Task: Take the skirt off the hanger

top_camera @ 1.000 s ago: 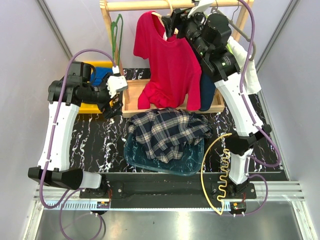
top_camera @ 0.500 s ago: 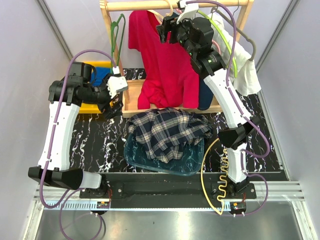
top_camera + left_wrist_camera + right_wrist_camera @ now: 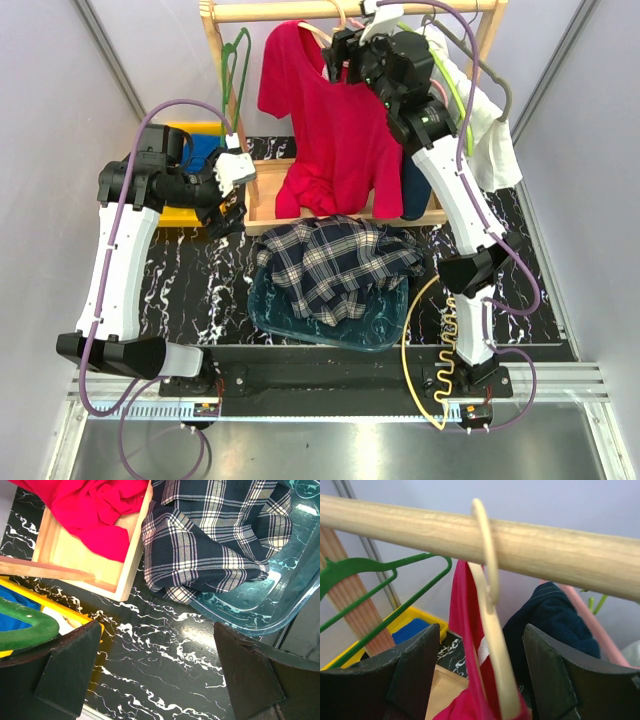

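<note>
The dark navy skirt (image 3: 555, 622) hangs from the wooden rail (image 3: 560, 545) on the pale pink hanger (image 3: 597, 632), just right of the red T-shirt (image 3: 465, 630). From above, only the skirt's lower part (image 3: 412, 190) shows below my right arm. My right gripper (image 3: 485, 680) is open up at the rail (image 3: 340, 10), its fingers either side of the T-shirt's cream hanger (image 3: 492, 625); the skirt lies behind the right finger. My left gripper (image 3: 160, 675) is open over the black marble table (image 3: 165, 645), far left of the rack, with nothing between its fingers.
A green hanger (image 3: 233, 70) hangs at the rail's left end. A white garment (image 3: 490, 130) hangs at the right. The plaid shirt (image 3: 335, 262) lies in a teal glass tray (image 3: 265, 310). The rack's wooden base (image 3: 262, 200) and a yellow bin (image 3: 185, 215) sit behind.
My right gripper has come down slightly at the rail and shifted left, then eased back right; the red T-shirt swung with it. The left arm has not moved.
</note>
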You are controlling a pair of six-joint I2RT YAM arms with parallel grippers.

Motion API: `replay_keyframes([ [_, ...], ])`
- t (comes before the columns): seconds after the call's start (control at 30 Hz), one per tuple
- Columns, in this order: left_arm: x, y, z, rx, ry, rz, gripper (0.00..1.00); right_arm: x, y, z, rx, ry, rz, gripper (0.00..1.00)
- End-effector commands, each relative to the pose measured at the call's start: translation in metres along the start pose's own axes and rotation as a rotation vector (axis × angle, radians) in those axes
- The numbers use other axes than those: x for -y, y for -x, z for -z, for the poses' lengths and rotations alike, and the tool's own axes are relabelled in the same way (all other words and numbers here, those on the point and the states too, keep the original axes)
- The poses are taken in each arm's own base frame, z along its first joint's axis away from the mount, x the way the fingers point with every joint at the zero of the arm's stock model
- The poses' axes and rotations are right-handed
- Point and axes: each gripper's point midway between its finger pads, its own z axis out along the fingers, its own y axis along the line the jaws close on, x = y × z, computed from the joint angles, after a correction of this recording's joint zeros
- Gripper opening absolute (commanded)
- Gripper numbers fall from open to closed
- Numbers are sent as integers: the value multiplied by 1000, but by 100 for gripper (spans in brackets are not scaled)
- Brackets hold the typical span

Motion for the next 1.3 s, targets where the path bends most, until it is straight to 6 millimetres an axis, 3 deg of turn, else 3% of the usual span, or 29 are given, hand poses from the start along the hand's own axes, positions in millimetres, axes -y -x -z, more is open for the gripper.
replay_keyframes([
  [0.0, 25, -10, 2, -28, -89, 62, 99, 41, 49, 13, 114, -75, 16, 75],
  [0.17, 26, -8, 1, -22, -95, 68, 99, 43, 47, 12, 112, -50, -4, 76],
  [0.33, 25, -8, 1, -22, -91, 66, 99, 32, 21, 3, 58, 5, -74, 75],
  [0.57, 26, -14, -2, -36, -106, 79, 99, 8, 27, 1, 73, 119, -133, 74],
  [0.83, 25, -13, -3, -31, -107, 79, 99, 1, -5, -10, 9, 126, -157, 73],
  [1.1, 25, -15, -5, -42, -108, 83, 99, -5, -1, -11, 20, 140, -155, 43],
  [1.27, 25, -16, -5, -41, -107, 85, 99, -7, -3, -11, 15, 139, -159, 34],
])
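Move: The red shirt's hanger already stands between the right hand's open fingers, its neck about 3 cm ahead, 1 cm left and 2 cm up. The rail runs some 4 cm ahead, 1 cm left and 7 cm up; the green hanger hangs about 15 cm left and level ahead, the navy garment about 8 cm right, 2 cm ahead and 12 cm down. From the left hand the red shirt's hanger is roughly 26 cm ahead, 18 cm right and 20 cm up. The right hand, fingers open around the red shirt's hanger just under the rail, swings about 5 cm to its right while edging some 2 cm forward and 1 cm up, then comes back left by nearly 6 cm and sinks about 3 cm, turning some 10 degrees counter-clockwise and tipping slightly down. Once nearly settled, it closes its fingers to about half their starting gap around the hanger's shoulder just below the hook; a firm pinch can't be made out. ##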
